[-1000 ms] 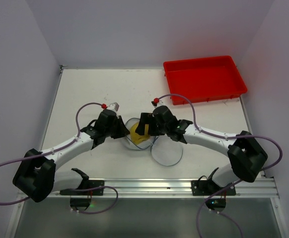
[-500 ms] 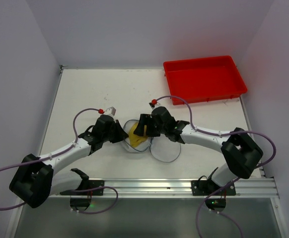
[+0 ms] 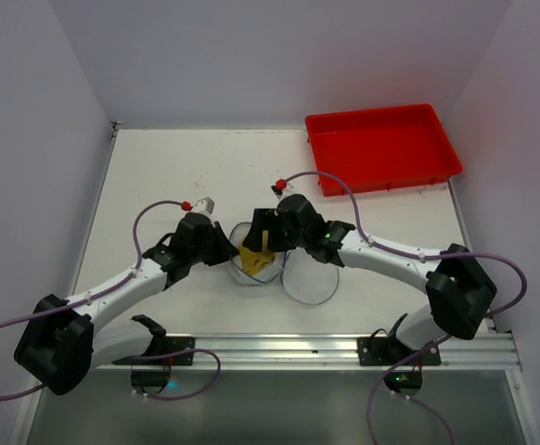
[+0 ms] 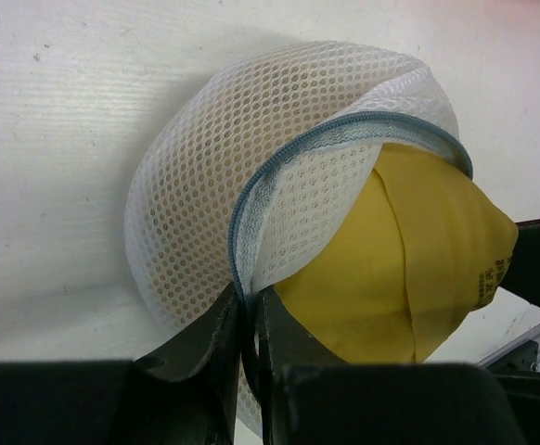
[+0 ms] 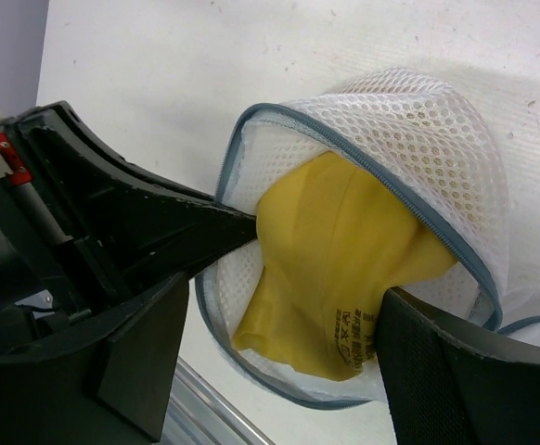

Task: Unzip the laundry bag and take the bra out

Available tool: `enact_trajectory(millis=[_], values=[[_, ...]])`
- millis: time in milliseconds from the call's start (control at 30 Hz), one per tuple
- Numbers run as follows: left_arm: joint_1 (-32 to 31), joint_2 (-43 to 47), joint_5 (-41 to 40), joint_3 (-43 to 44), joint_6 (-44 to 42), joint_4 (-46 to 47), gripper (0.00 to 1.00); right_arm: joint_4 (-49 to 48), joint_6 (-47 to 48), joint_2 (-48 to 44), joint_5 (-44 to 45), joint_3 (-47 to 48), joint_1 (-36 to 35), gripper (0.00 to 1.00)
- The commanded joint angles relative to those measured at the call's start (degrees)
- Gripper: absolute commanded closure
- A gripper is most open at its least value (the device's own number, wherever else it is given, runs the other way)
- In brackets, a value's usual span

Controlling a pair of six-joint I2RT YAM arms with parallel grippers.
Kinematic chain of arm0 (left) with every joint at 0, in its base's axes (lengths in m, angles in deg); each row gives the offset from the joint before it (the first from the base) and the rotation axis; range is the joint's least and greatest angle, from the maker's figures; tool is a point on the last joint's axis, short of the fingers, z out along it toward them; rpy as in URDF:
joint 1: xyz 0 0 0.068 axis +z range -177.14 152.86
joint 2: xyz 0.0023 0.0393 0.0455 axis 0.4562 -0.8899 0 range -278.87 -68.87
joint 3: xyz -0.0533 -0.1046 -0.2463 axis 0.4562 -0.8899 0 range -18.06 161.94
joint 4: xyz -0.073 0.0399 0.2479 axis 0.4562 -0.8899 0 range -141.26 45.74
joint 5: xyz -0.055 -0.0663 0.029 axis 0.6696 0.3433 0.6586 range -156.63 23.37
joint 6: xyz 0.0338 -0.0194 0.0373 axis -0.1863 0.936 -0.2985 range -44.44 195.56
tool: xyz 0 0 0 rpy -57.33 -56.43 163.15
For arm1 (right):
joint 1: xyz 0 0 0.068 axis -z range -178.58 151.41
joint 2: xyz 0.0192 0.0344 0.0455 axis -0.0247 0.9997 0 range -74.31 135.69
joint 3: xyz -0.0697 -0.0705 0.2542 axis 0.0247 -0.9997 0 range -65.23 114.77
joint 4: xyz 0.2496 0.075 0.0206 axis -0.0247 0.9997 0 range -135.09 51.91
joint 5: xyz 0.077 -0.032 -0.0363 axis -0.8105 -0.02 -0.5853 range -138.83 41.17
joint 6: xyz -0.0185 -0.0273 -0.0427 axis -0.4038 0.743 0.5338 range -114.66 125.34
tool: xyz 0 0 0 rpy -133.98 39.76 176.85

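The laundry bag (image 3: 240, 264) is a white mesh pouch with a blue-grey zipper band, unzipped and gaping at the table's middle. It shows in the left wrist view (image 4: 205, 158) and the right wrist view (image 5: 418, 120). The bra (image 3: 254, 252) inside looks yellow and bulges out of the opening (image 4: 418, 269) (image 5: 344, 241). My left gripper (image 3: 225, 247) (image 4: 249, 306) is shut on the bag's zipper edge. My right gripper (image 3: 261, 239) (image 5: 284, 315) is open, its fingers either side of the yellow bra; one finger (image 5: 465, 371) touches it.
A red tray (image 3: 381, 148) stands at the back right. A loose ring of zipper band and mesh (image 3: 312, 283) lies on the table just right of the bag. The left gripper's tip (image 5: 224, 227) is close to the right gripper's fingers.
My right wrist has shifted a little to the left. My right gripper has moved over the bag's opening and now covers more of the yellow bra. The left grip on the zipper edge is unchanged.
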Motion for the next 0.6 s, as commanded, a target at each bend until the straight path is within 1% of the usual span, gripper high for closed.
enact_trajectory(millis=[0, 233, 300, 333, 367, 433, 467, 533, 567], values=[[-0.2, 2.0, -1.0, 2.5, 1.1, -0.9, 0.86, 0.2, 0.1, -0.8, -0.1, 1.9, -0.6, 0.23], [-0.2, 2.7, -0.4, 2.7, 1.4, -1.3, 0.87, -0.3, -1.9, 4.0, -0.1, -0.1, -0.3, 0.28], [-0.2, 2.9, -0.3, 2.3, 1.5, -1.0, 0.87, -1.0, -1.8, 5.3, 0.3, -0.6, -0.1, 0.33], [-0.3, 3.1, -0.3, 2.2, 1.7, -0.9, 0.87, -1.6, -1.8, 5.7, 0.1, -1.1, 0.1, 0.37], [-0.2, 3.2, -0.2, 2.0, 1.8, -0.7, 0.87, -2.1, -1.4, 5.9, 0.0, -1.4, 0.4, 0.5], [-0.1, 3.2, -0.1, 1.5, 2.0, -0.5, 0.87, -3.7, -1.0, 5.7, -1.5, -1.9, 0.6, 0.66], [-0.1, 3.1, -0.3, 1.4, 2.0, -0.6, 0.87, -4.1, 0.1, 5.3, -2.1, -2.0, 0.6, 0.79], [0.2, 2.7, -0.9, 1.4, 1.9, -1.0, 0.87, -4.4, 1.2, 2.5, -3.7, -2.3, 0.6, 0.92], [0.8, 2.6, -1.0, 1.4, 1.8, -1.5, 0.86, -5.7, 2.4, 1.3, -4.3, -2.4, 0.6, 1.0]])
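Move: The bra lies in the open laundry bag, its middle about 6 cm below the right hand, some 2 cm to its left and 1 cm ahead. The zip edge pinched in the left fingers is roughly 7 cm left of the right hand, 1 cm back and 6 cm lower, and the opened flap lies about 10 cm to its right, 3 cm back and 12 cm lower. From the left hand the bra is around 5 cm right, 2 cm ahead and 1 cm lower. The right hand, fingers wide open, sinks about 5 cm almost straight down into the mouth of the laundry bag, the wrist turning only slightly, and in the last part of the drop shuts its fingers nearly fully, pinching a fold of the yellow bra near its right-hand side. Meanwhile the left hand keeps its pinch on the zip edge at the left of the opening and eases up by some 1 cm, holding the bag's mouth apart. ##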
